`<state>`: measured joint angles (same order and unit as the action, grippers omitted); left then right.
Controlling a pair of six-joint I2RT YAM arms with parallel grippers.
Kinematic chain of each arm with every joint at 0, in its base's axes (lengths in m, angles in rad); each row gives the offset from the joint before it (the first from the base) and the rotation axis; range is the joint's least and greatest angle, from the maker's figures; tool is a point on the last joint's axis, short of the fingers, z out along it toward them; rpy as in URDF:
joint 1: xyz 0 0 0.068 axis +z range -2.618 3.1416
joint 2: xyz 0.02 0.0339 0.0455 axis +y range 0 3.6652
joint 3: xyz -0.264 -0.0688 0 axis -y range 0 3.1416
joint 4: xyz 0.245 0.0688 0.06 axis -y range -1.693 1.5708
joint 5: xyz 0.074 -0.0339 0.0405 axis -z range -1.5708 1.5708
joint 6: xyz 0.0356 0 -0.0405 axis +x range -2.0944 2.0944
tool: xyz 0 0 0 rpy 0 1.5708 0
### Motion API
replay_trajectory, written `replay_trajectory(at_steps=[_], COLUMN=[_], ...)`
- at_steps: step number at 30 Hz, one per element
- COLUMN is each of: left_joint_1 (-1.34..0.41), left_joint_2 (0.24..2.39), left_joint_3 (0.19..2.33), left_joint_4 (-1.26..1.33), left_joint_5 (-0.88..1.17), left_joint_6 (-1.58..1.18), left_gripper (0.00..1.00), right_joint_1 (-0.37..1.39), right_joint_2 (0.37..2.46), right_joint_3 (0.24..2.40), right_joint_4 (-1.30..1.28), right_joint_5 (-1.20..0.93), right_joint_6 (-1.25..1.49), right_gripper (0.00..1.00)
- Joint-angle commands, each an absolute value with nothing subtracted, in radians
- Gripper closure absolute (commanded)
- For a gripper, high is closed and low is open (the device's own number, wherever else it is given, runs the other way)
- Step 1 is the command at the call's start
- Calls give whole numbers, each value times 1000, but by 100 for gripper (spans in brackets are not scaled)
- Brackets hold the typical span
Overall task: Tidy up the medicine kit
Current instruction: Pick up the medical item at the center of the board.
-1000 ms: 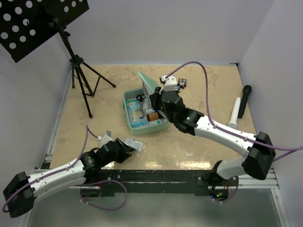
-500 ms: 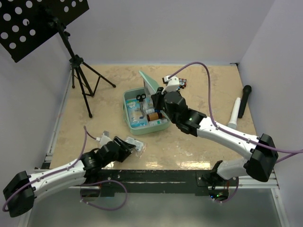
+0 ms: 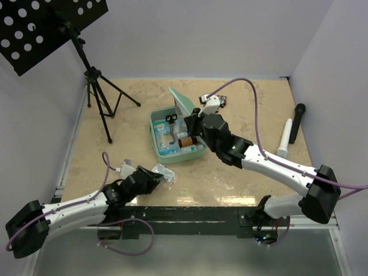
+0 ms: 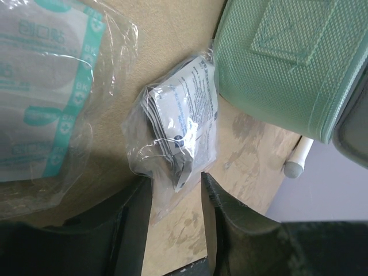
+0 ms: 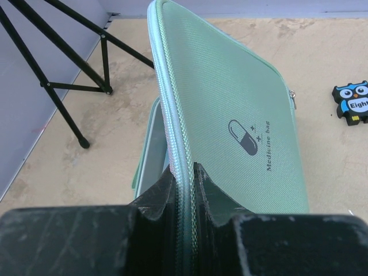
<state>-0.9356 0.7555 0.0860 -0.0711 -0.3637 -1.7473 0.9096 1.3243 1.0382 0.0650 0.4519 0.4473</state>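
The mint-green medicine kit [image 3: 198, 154] lies open mid-table, and scissors [image 3: 171, 119], a brown bottle [image 3: 185, 142] and blue-white packets are inside. Its lid [image 5: 241, 115], printed with a pill mark, stands upright. My right gripper [image 5: 184, 172] is shut on the lid's zip edge. At the near left, my left gripper [image 4: 175, 184] stands open over the table. The loose corner of a clear bag of folded sachets [image 4: 181, 129] lies between its fingertips. A larger clear bag of teal-printed dressings [image 4: 40, 98] lies beside it. The kit's outer wall [image 4: 287, 57] is just beyond.
A black tripod [image 3: 98, 98] with a perforated tray [image 3: 40, 23] stands at the far left. A small owl figure [image 5: 353, 102] lies behind the kit. A black microphone [image 3: 298, 121] and a white tube [image 3: 285, 137] lie at the right. The table's front rail runs close under my left gripper.
My left gripper narrowed a little and nudged up to the sachet bag. My right gripper shifted slightly right, still holding the lid.
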Motion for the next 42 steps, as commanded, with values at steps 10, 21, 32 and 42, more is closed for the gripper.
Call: replay_trajectory(at_steps=[10,21,32,42], left_joint_1=[-897,-899,-904,-904], left_joint_2=[893,713,634,664], left_joint_3=[80,182,488,751], left_joint_4=[-124,-285,-511,-516], left_joint_5=[-459,-454,-449,-540], left_joint_6=[-1703,-1540,-1356,-1192], left_gripper=[78,100,100,100], right_joint_1=[910,910,910,910], right_joint_2=[1281,1273,1282,1269], right_joint_3=[969,973,994,997], right_joint_4=[-38,-38,-37,-48], right_joint_5=[408,417,426,426], right_joint_6=[451,456,466,459], right_gripper=[100,100,100,100])
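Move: The left hand is low over the board with its fingers half open. The medical item, a clear-bagged packet, has its middle about 3 cm ahead, 1 cm to the right and 2 cm below the left hand. The teal bandage bag lies roughly 9 cm to the hand's left and 1 cm back. The medicine box is centred some 16 cm ahead and 7 cm right. The item lies around 13 cm back, 10 cm left and 25 cm below the right hand. The left fingers shut on the near end of the bagged medical item, easing about 1 cm forward and down and then 2 cm left as they close. They then lift it nearly straight up, some 18 cm, the last part drifting slightly forward while the hand tips up about 20 degrees and rolls a little, its left side rising. The right hand keeps its grip on the box lid. ##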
